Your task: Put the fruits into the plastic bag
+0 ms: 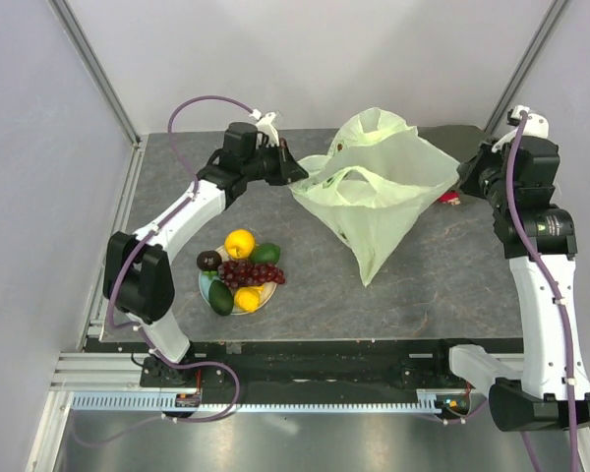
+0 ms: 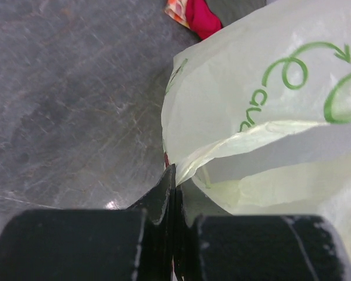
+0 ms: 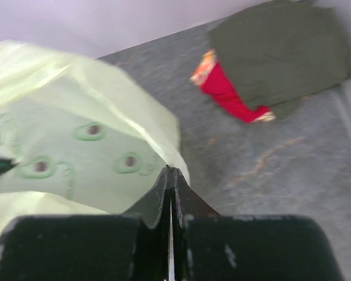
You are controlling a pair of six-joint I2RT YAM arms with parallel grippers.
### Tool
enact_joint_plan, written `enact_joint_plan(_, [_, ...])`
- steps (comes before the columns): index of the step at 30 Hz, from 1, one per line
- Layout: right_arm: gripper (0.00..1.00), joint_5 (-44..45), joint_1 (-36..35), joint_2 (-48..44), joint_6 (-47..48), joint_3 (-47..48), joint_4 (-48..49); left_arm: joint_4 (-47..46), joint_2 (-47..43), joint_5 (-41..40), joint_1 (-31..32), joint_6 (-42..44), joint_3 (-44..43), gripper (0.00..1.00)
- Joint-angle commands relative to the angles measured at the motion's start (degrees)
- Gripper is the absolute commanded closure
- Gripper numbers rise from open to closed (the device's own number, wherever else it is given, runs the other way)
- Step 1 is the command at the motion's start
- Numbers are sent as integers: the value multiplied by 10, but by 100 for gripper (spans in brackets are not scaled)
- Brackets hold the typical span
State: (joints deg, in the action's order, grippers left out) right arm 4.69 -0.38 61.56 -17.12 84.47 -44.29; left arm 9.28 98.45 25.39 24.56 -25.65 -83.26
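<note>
The pale green plastic bag [image 1: 379,187] is held up off the table between both arms, its mouth spread. My left gripper [image 1: 301,174] is shut on the bag's left edge [image 2: 190,165], and the film comes out from between its fingertips [image 2: 168,178]. My right gripper [image 1: 461,178] is shut on the bag's right edge [image 3: 174,164]. The fruits lie on a pale plate [image 1: 266,298] in front of the left arm: orange [image 1: 240,242], lemon [image 1: 248,298], dark red grapes [image 1: 249,273], two green avocados [image 1: 265,253] [image 1: 220,295], and a dark round fruit [image 1: 208,261].
A dark green and red cloth [image 3: 281,52] lies on the table at the back right, behind the bag; its red corner [image 2: 199,16] shows past the bag. Grey walls close the table's far and side edges.
</note>
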Motion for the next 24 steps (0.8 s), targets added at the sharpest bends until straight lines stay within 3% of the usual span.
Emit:
enact_joint_plan(1, [100,-184,2,-28,-56,-49,84,-84,-27,62,8,-39,26,75])
enact_joint_plan(4, [100,-209,-5,-40,-113,-94,138,-111,-29,75,8,-55,30,38])
enact_joint_plan(7, [100,-181,-19,-47,-115,-113,143,-118,-46,63,7,-53,34,23])
enact_joint_plan(13, [100,-162,-22,-47,-125,-122,143,-132,-108,49,6,-27,49,11])
enact_joint_plan(19, [100,-151,-30,-43,-156,-137,169,-109,-183,26,6,-11,90,8])
enact_joint_plan(24, [100,-141,-36,-41,-157,-137,171,-34,-274,-112,5,11,151,1])
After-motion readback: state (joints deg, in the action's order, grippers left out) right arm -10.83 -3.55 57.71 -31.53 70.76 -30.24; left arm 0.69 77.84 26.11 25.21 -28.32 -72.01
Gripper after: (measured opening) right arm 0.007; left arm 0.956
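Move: The left fingers pinch the plastic bag's left rim; the bag's middle is about 14 cm to their right, 1 cm back and 5 cm lower. The plate of fruits lies some 20 cm back, 13 cm left and 21 cm below. From the right gripper, pinching the opposite rim, the bag's middle is about 14 cm left, 3 cm back and 12 cm down; a dark cloth lies 18 cm ahead, 7 cm right and 35 cm below. Open the left gripper wide to let go of the bag's rim, easing slightly back and right, then lift it about 10 cm while drawing back some 6 cm and tipping the fingers up. Keep the right pinch shut and swing that rim about 7 cm left, slightly down, rolling the hand's left side up roughly 20 degrees and turning it a little counter-clockwise. ##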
